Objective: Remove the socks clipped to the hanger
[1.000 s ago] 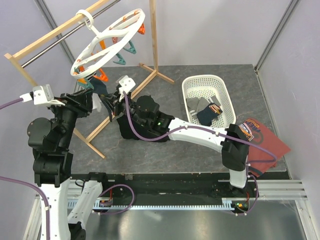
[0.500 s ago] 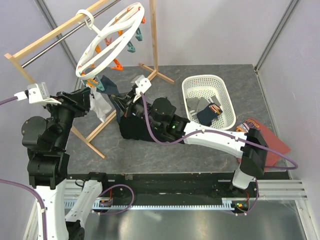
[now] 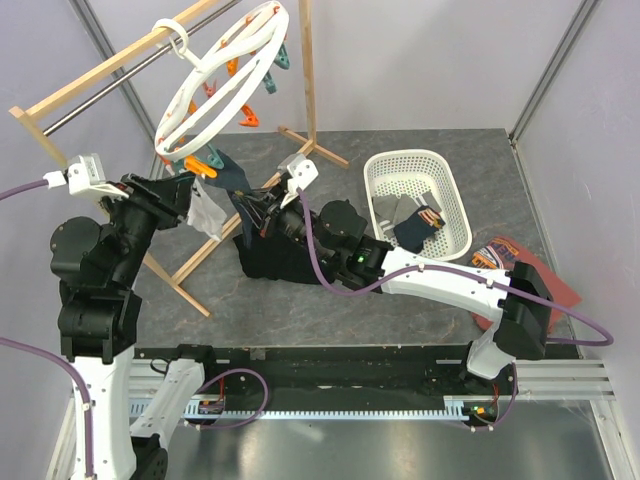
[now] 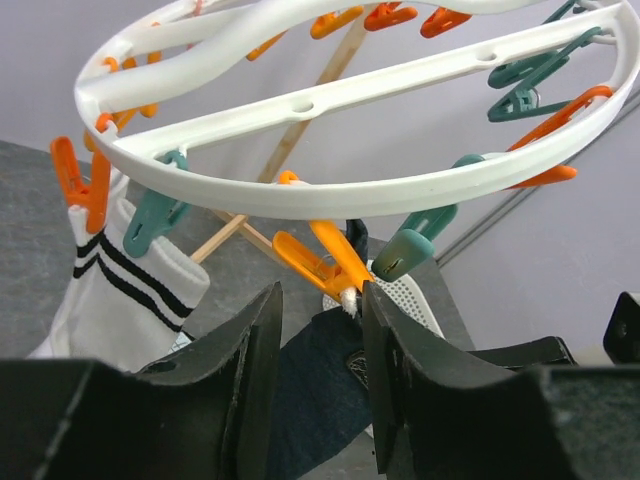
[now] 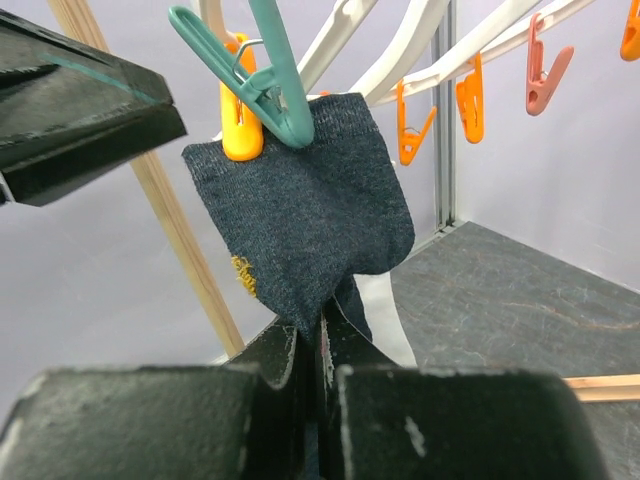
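The white ring hanger (image 3: pixel 225 75) hangs tilted from the wooden rail, fringed with orange and teal pegs. A dark navy sock (image 5: pixel 310 220) hangs from a teal peg (image 5: pixel 250 70) and an orange peg (image 5: pixel 240 125). My right gripper (image 5: pixel 318 325) is shut on its middle, pulling it taut (image 3: pixel 235 178). A white sock with black stripes (image 4: pixel 120 290) is clipped beside it (image 3: pixel 207 212). My left gripper (image 4: pixel 318 295) is open just under the ring (image 4: pixel 340 195), an orange peg's (image 4: pixel 325 255) tail at its fingertips.
A white basket (image 3: pixel 400 160) at the right holds several loose socks (image 3: pixel 415 222). A black garment (image 3: pixel 270 262) lies under my right arm, and a red-brown shirt (image 3: pixel 520 270) lies at the far right. The wooden frame's foot (image 3: pixel 190 280) runs across the mat.
My right arm has moved right and back with the navy sock, and the hanger has tipped up more steeply. My left gripper has narrowed slightly near the pegs.
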`<move>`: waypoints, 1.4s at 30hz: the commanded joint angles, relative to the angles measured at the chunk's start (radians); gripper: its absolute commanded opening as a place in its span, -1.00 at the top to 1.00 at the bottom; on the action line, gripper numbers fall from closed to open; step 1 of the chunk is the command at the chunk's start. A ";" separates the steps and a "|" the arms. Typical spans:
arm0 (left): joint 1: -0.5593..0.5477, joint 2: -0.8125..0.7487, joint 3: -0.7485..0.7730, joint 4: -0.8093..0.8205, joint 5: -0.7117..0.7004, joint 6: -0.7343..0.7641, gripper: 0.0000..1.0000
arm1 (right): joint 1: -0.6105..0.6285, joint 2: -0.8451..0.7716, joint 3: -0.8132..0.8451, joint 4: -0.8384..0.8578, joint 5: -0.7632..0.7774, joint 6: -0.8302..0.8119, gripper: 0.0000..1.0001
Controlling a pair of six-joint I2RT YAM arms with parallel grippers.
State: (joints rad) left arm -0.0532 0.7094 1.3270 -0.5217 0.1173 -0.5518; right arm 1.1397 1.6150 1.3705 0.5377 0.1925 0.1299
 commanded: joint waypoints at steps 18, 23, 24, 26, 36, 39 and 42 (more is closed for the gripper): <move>-0.002 0.039 -0.083 0.144 0.036 -0.244 0.10 | 0.005 -0.043 0.006 -0.018 -0.039 -0.032 1.00; -0.002 0.042 -0.097 0.180 0.018 -0.249 0.10 | 0.009 -0.037 0.009 -0.027 -0.038 -0.042 1.00; -0.002 0.044 -0.097 0.184 0.016 -0.249 0.10 | 0.011 -0.035 0.009 -0.028 -0.039 -0.041 1.00; -0.002 0.045 -0.098 0.192 0.016 -0.246 0.17 | 0.009 -0.035 0.007 -0.028 -0.034 -0.042 1.00; -0.002 0.058 -0.121 0.236 0.036 -0.231 0.96 | 0.009 -0.058 -0.033 -0.038 0.039 -0.049 1.00; -0.002 0.067 -0.124 0.241 0.051 -0.224 0.97 | -0.001 -0.082 -0.066 -0.074 0.112 -0.053 1.00; -0.002 0.070 -0.133 0.247 0.062 -0.214 0.96 | -0.030 -0.144 -0.116 -0.129 0.203 -0.033 1.00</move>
State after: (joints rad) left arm -0.0528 0.7650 1.2053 -0.3317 0.1593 -0.7792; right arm 1.1389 1.5700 1.3060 0.4530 0.2562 0.0921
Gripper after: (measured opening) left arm 0.187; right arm 0.018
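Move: Just ahead of the left fingers, about 4 cm out, 1 cm to the right and level with them, is the orange clip. A teal clip hangs about 4 cm to the right of the orange clip, at about its reach and height. The striped white sock's cuff lies some 10 cm to the left hand's left, 5 cm farther out and 6 cm lower. From the right hand, already pinching the dark blue sock, the orange clip is about 6 cm left, 2 cm farther out and 9 cm above. Easing forward about 3.5 cm, with a little shift to the right, the left hand rolls its left side down some 13 degrees to line up with the orange clip. Its half-open fingers then close on the clip's legs and squeeze, grip effort rising. The right hand keeps its pinch on the blue sock, sinking about 1 cm, then pulls down and right, away from the clip. ##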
